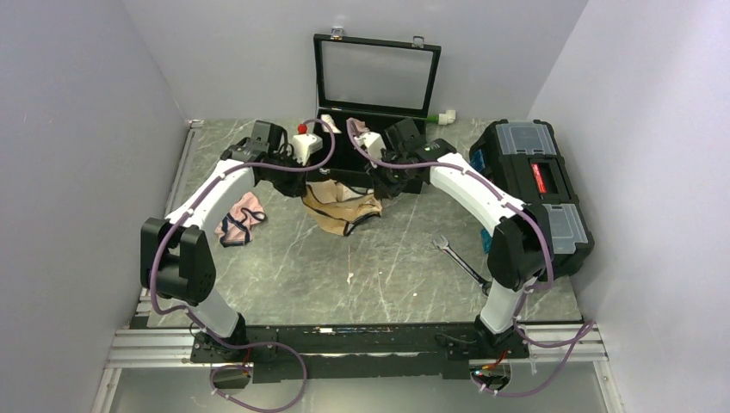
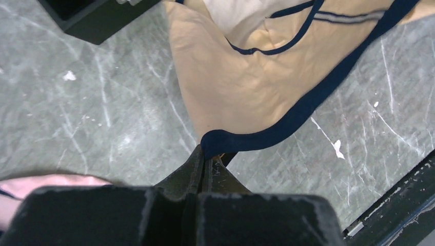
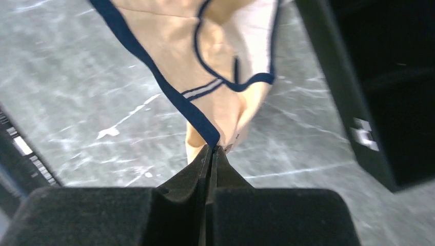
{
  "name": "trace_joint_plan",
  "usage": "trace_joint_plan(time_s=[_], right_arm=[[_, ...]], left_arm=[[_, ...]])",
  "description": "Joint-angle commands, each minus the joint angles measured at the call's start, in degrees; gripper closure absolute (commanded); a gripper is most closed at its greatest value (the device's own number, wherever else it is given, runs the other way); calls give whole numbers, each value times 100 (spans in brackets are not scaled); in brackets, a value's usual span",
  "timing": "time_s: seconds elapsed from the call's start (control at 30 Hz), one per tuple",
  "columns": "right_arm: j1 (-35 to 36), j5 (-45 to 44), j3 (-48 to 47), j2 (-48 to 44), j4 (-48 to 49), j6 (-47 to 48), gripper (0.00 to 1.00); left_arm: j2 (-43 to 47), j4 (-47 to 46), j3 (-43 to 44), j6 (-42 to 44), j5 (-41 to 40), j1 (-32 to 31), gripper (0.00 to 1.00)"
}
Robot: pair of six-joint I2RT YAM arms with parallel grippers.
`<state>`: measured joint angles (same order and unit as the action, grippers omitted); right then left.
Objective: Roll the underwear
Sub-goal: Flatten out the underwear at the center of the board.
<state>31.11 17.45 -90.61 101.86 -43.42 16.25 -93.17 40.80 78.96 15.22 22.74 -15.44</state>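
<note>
The tan-beige underwear (image 1: 343,209) with navy edging hangs spread between my two grippers above the grey marble table, its lower part clear of the surface. My left gripper (image 1: 303,187) is shut on the navy band at one corner; in the left wrist view the underwear (image 2: 241,87) fans away from the left gripper (image 2: 209,154). My right gripper (image 1: 380,191) is shut on the opposite corner. In the right wrist view the underwear (image 3: 205,66) runs up from the right gripper (image 3: 213,148), the navy edge pinched between the fingers.
A pink underwear (image 1: 241,217) lies crumpled at the left. An open black case (image 1: 375,103) stands behind the grippers. A black toolbox (image 1: 538,185) sits at the right, a wrench (image 1: 460,261) to the left of it.
</note>
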Motion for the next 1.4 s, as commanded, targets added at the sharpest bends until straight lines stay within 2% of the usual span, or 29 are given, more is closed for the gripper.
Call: trace_joint_plan(time_s=[0.0,0.1,0.17,0.2,0.27,0.4,0.7,0.93,1.17,1.37], right_arm=[[-91,1602,349,-301,103,-170,100],[-205,1989,663,-393,388,-300,99],[-277,2157,801,-426,565,-342,95],[-321,2261,853,-433,629,-336,92],[-419,2473,904,-408,727,-366,77],[-620,2949,803,-236,787,-476,60],[-626,3374,968,-205,1361,-628,35],[-317,3464,1244,-25,2423,-1059,30],[34,3017,1428,317,3338,-1389,30],[299,2576,1797,390,4048,-1514,34]], left_arm=[[46,-382,-355,166,626,7,100],[181,-593,-563,241,935,7,100],[231,-617,-600,257,1286,15,100],[233,-617,-594,252,1460,15,100],[190,-594,-551,195,1741,15,100],[42,-468,-387,-48,2153,61,100],[-721,142,428,-517,2823,136,100],[-964,257,593,-577,3011,130,100],[-932,228,529,-575,3046,144,100],[-949,275,541,-559,3061,144,100]])
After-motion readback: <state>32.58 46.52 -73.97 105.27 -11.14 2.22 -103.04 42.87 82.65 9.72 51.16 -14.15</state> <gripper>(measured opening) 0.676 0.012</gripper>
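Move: The left gripper keeps its hold on one end of the underwear's waistband; the cloth's middle is about 9 cm to its right, 1 cm back and 7 cm down. The right gripper still grips the other end, with that middle some 10 cm to its left, level fore and aft, 7 cm below. From the left gripper, the black case's middle is roughly 14 cm ahead and 16 cm right, and the pink underwear 16 cm left and 4 cm back. Ease both grippers back and down a little with the underwear, opening the right one to let go of its end. Then bring the open right gripper about 8 cm left over the cloth towards the left gripper's corner, dipping at the end. Keep the left shut on its corner, carry it some 6 cm right and raise it again. Swing each gripper's fingers about 30 degrees to point more towards the other. ##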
